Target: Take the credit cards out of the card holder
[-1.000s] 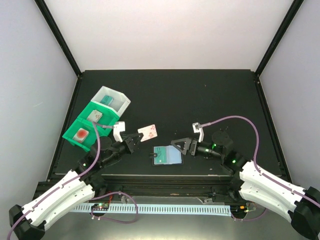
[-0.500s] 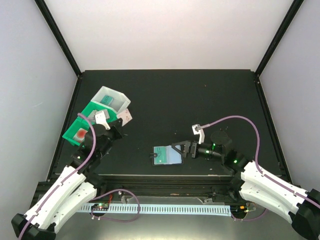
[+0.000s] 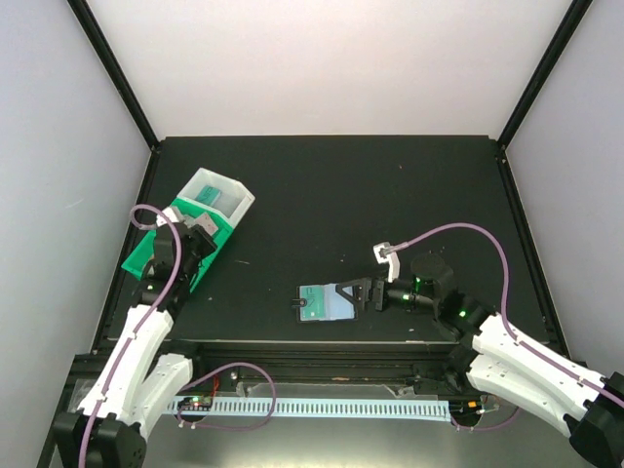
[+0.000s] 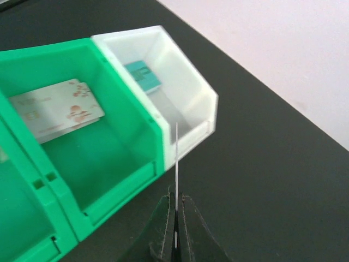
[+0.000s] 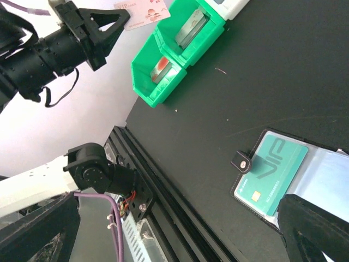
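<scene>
The card holder [image 3: 327,304] lies open near the table's front edge, a teal credit card [image 5: 272,172] in its left pocket and a black snap tab [image 5: 244,162] at the middle of its left edge. My right gripper [image 3: 357,292] stands open at the holder's right side; one finger [image 5: 316,226] reaches over the holder's clear pocket. My left gripper [image 4: 175,204] is shut on a pale credit card [image 4: 176,158], seen edge-on, in front of the bins. The right wrist view shows that card [image 5: 143,11] with pink marks.
A white bin [image 4: 185,93] holds a teal card [image 4: 143,75]. The green bin [image 4: 103,164] beside it holds pale cards with pink marks [image 4: 57,109]. Another green compartment [image 5: 155,82] holds a card with a red mark [image 5: 162,66]. A black rail [image 5: 180,207] runs along the front edge.
My left arm has swung left with its card, from the table's middle to the bins. My right gripper has opened wider and stayed at the holder.
</scene>
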You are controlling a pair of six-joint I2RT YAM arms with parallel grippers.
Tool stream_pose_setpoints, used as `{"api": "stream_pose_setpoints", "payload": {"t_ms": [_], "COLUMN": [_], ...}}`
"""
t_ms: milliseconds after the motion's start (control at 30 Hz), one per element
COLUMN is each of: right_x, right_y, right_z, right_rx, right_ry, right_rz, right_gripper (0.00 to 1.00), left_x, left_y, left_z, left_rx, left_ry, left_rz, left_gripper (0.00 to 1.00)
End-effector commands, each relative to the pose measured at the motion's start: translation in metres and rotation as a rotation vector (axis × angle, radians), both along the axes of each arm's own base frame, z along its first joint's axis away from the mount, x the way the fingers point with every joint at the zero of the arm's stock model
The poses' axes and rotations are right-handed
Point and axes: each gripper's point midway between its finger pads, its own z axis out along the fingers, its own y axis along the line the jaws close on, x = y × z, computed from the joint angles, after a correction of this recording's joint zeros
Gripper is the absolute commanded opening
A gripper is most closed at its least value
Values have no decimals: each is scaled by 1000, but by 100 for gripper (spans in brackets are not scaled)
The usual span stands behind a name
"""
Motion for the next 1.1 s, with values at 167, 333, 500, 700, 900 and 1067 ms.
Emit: {"api": "stream_pose_setpoints", "payload": {"t_ms": [167, 333, 500, 700, 900, 1067], "right_x": [-5, -5, -3, 0, 3, 4], "right_y": [0, -1, -2, -2, 2, 3], "right_z": [5, 4, 5, 5, 0, -4], "right_rx": [-32, -37, -52, -59, -74, -86], "right_ry": [-24, -22, -32, -29, -14, 5], "right_rz": [33, 32, 21, 14, 19, 21], "right_gripper": [100, 100, 100, 100, 100, 100], "left_x": [20, 36, 52, 66, 81, 93], "left_y": [44, 58, 75, 90, 93, 98], "left_z": [-7, -15, -20, -25, -38, -51], "left_rx": [-100, -121, -135, -146, -179, -177], "left_ry": [92, 110, 124, 135, 160, 199], "left_rz": [231, 288, 318, 334, 315, 306], "left_gripper": [1, 2, 2, 2, 2, 2]}}
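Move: The card pinched in the left gripper is bound for the middle green compartment, whose white card stack lies about 9 cm ahead of the left hand, 9 cm to its left and some 14 cm below. The white bin adjoins it, roughly 16 cm straight ahead of that hand and 1 cm left; the near green compartment is about level with it, 16 cm left. From the right hand the stack is some 42 cm left, 20 cm ahead. Carry the pinched card left, then increasingly forward, sinking along the way, to bring it over the middle green compartment: about 9 cm left, 7 cm forward and 7 cm down. Turn the left wrist some 20 degrees counter-clockwise and tip the fingers about 15 degrees further down, keeping them shut on the card. ##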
